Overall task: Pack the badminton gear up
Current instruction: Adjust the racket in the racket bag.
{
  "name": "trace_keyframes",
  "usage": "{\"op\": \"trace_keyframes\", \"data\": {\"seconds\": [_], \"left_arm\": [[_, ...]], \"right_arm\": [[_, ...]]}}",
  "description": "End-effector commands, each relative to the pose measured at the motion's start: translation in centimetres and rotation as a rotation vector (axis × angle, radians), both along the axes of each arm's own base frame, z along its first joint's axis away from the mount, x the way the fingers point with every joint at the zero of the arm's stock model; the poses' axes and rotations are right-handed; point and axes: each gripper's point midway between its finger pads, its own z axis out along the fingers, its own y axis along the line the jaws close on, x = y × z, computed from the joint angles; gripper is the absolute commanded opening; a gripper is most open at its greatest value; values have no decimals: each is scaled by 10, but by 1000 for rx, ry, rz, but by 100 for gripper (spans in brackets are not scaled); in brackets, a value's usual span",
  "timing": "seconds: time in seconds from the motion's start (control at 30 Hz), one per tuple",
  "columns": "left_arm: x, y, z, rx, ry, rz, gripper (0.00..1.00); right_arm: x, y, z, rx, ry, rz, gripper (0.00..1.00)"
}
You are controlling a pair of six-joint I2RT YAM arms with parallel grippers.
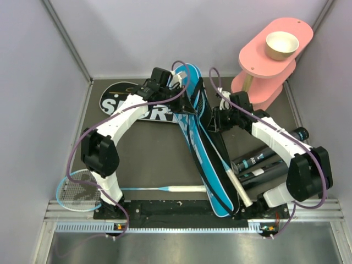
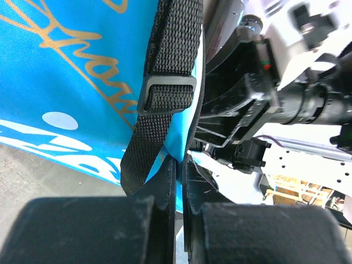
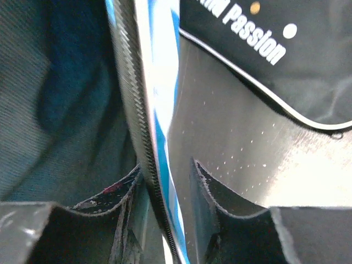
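The blue racket bag [image 1: 204, 159] lies slanted across the table's middle, and a white racket handle [image 1: 237, 187] sticks out of its near end. My left gripper [image 1: 179, 82] [image 2: 181, 165] is shut on the bag's blue fabric edge at the far end, beside a black webbing strap [image 2: 165, 93]. My right gripper [image 1: 213, 123] [image 3: 165, 168] stands open astride the bag's zip edge [image 3: 140, 137], with a gap on its right side. A blue racket [image 1: 77, 190] lies at the near left. The black bag lettered SPORT [image 1: 129, 102] [image 3: 286, 55] lies at the back left. Two black tubes [image 1: 257, 168] lie at the right.
A pink tiered stand [image 1: 264, 74] with a tan bowl [image 1: 282, 45] on top stands at the back right corner. Grey walls close in the left, back and right sides. A metal rail [image 1: 181, 220] with both arm bases runs along the near edge.
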Motion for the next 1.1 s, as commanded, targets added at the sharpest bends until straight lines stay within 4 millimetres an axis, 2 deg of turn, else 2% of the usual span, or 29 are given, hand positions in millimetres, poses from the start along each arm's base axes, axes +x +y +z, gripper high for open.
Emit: {"op": "trace_keyframes", "data": {"seconds": [0.0,0.03,0.07,0.1,0.17,0.2,0.23,0.27,0.3,0.33,0.37,0.4,0.43,0.5,0.53,0.57,0.63,0.67,0.83,0.9,0.93,0.97,1.03,1.07], "left_arm": [[5,-6,34,-103,-106,-39,0],[6,-6,32,-101,-105,-38,0],[7,-6,32,-101,-109,-37,0],[8,-6,31,-97,-112,-33,0],[12,-7,32,-97,-126,-29,0],[15,-8,31,-94,-127,-17,0],[19,-9,25,-88,-112,-9,0],[24,-9,26,-87,-111,6,0],[26,-8,19,-65,-75,25,0],[33,-6,5,-29,-44,52,0],[36,-7,6,-24,-37,62,0],[36,-5,1,-13,-7,71,4],[34,-5,2,-14,-2,66,23],[26,-3,-6,2,10,69,37],[18,-4,4,-7,-27,62,43],[12,0,-11,24,-10,72,50],[-4,2,-8,32,-35,58,53],[-10,6,-22,63,-22,64,54],[-40,15,-36,182,-64,33,58],[-51,21,-47,242,-72,27,60],[-60,20,-45,251,-85,18,60],[-67,24,-56,277,-70,16,60],[-79,22,-61,287,-69,11,60],[-86,25,-71,305,-52,10,60]], "right_arm": [[-10,5,10,28,-63,35,31],[-16,7,7,48,-46,44,25],[-19,9,10,65,-42,45,14],[-22,10,21,97,-46,29,0],[-19,11,47,139,-82,-7,0],[-19,10,70,180,-112,-54,0],[-9,5,95,189,-168,-108,0],[-6,2,108,192,-181,-139,0],[-1,0,119,195,-188,-173,0],[15,0,135,197,-205,-220,0],[22,1,135,192,-200,-235,0],[29,3,133,191,-185,-252,0],[40,8,121,178,-152,-254,0],[47,14,111,184,-126,-252,0],[49,19,104,196,-117,-239,0],[51,22,101,207,-124,-228,0],[54,24,96,203,-145,-207,0],[58,23,89,192,-137,-207,0],[55,25,77,290,-97,-143,0],[54,21,77,326,-83,-148,0],[50,22,75,337,-72,-135,0],[50,22,76,341,-72,-135,0],[49,18,77,356,-66,-136,0],[49,19,79,363,-68,-135,0]]}}
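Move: The left hand still pinches the racket bag's far, raised edge; from it the handle of the racket in the bag lies some 25 cm back, 18 cm right and 18 cm lower. The black bag is about 6 cm farther out and 20 cm left of this hand, 23 cm down. The right hand's half-open fingers straddle the zipped rim, its pinch spot about 2 cm back and 2 cm lower. The tubes lie some 11 cm back and 18 cm right of this hand, 13 cm down. The right fingers shut on the bag's zipped rim after a short dip back and down, then lift it about 11 cm, carrying it forward, and sink again some 7 cm, keeping the pinch. Meanwhile the left fingers let go of the bag's edge, drift slightly forward while opening, then draw back about 10 cm and down 6 cm beside the bag, the wrist tilting some 15 degrees. ##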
